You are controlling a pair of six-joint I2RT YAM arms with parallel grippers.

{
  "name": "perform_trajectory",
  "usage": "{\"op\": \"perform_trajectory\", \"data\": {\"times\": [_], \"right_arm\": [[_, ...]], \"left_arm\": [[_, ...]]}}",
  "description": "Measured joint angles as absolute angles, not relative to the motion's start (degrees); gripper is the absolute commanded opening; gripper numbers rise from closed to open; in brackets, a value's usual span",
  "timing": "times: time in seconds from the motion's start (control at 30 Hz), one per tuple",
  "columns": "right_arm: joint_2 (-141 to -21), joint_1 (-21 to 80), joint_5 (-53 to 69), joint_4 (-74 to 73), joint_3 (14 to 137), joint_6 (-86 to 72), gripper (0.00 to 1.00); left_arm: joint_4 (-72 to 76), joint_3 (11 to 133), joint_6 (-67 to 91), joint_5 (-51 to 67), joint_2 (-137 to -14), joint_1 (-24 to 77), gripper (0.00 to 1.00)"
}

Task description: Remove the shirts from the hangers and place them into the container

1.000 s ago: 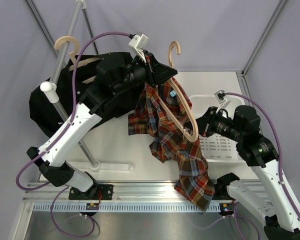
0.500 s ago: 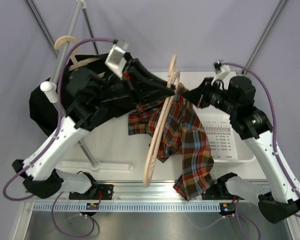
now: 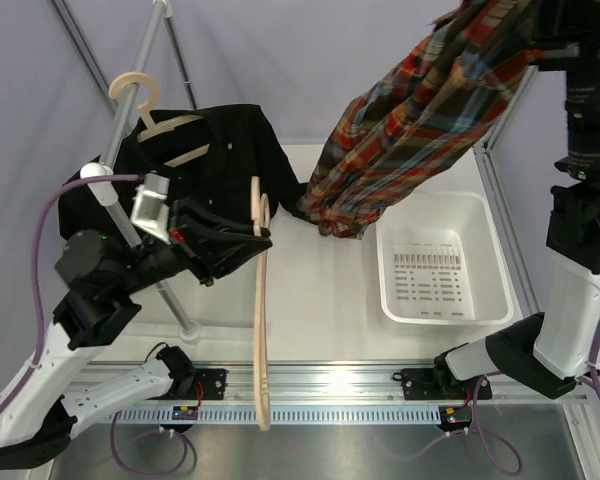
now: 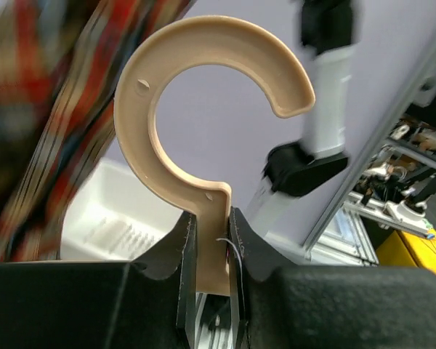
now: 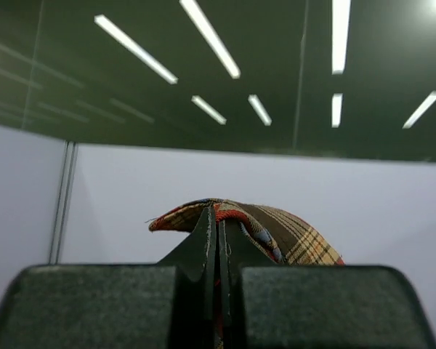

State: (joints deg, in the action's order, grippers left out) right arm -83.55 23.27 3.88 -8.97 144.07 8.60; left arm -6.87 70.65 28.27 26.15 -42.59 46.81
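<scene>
My left gripper (image 3: 263, 237) (image 4: 211, 227) is shut on the neck of a bare beige wooden hanger (image 3: 261, 330), which hangs edge-on over the table with its hook (image 4: 203, 109) pointing up. My right gripper (image 5: 218, 234) is raised high at the top right and shut on a fold of the plaid shirt (image 5: 265, 227). That shirt (image 3: 420, 130) hangs free from it, its lower end left of and above the white container (image 3: 500, 290). The black shirt (image 3: 225, 150) stays on the second hanger (image 3: 170, 125), hooked on the rail.
The grey metal rail (image 3: 130, 140) slants from the back down to its white base plate (image 3: 215, 330) at the table's left. The right arm (image 3: 580, 240) stands tall at the right edge. An aluminium track (image 3: 330, 380) runs along the near edge.
The plaid shirt came off the hanger: my right gripper rose up and right with it, while my left gripper moved left and toward the near edge, holding the now bare hanger.
</scene>
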Motion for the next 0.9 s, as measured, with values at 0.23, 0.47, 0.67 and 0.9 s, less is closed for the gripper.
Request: {"op": "perform_trajectory", "data": {"times": [0.23, 0.47, 0.67, 0.9], "right_arm": [[-88.7, 23.3, 4.2, 0.1, 155.8, 13.5, 0.0], [-93.9, 23.3, 5.9, 5.0, 159.3, 16.3, 0.0], [-94.2, 23.3, 9.3, 7.0, 159.4, 16.4, 0.0], [-90.8, 23.3, 13.7, 9.2, 159.4, 15.5, 0.0]], "left_arm": [[-12.8, 65.0, 26.7, 22.4, -47.9, 47.3, 0.0], [-14.1, 63.3, 24.7, 19.9, -49.6, 47.3, 0.0], [-11.1, 61.7, 24.4, 20.1, -52.1, 47.3, 0.0], [-8.8, 57.6, 25.4, 20.3, -53.1, 47.4, 0.0]]}}
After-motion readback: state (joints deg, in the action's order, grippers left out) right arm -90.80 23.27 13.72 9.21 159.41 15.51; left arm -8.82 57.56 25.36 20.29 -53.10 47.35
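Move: Well below the right hand, which already holds the plaid shirt, the white container lies some 10 cm farther out, 16 cm to its right and about 74 cm down. From the left hand, which holds the bare wooden hanger just under its hook, the container lies about 24 cm ahead, 42 cm right and 46 cm below, while the black shirt on the rack hangs roughly 21 cm ahead, 17 cm left and 20 cm lower. Drawing back about 10 cm in two pulls with a slight forward sway between them, and climbing some 7 cm, the right hand tips its fingers up and back by about 30 degrees, still pinching the plaid shirt. Meanwhile the left hand sinks 16 cm, going also forward and right towards the container, its fingers tilting down to about level and keeping their grip on the hanger. ##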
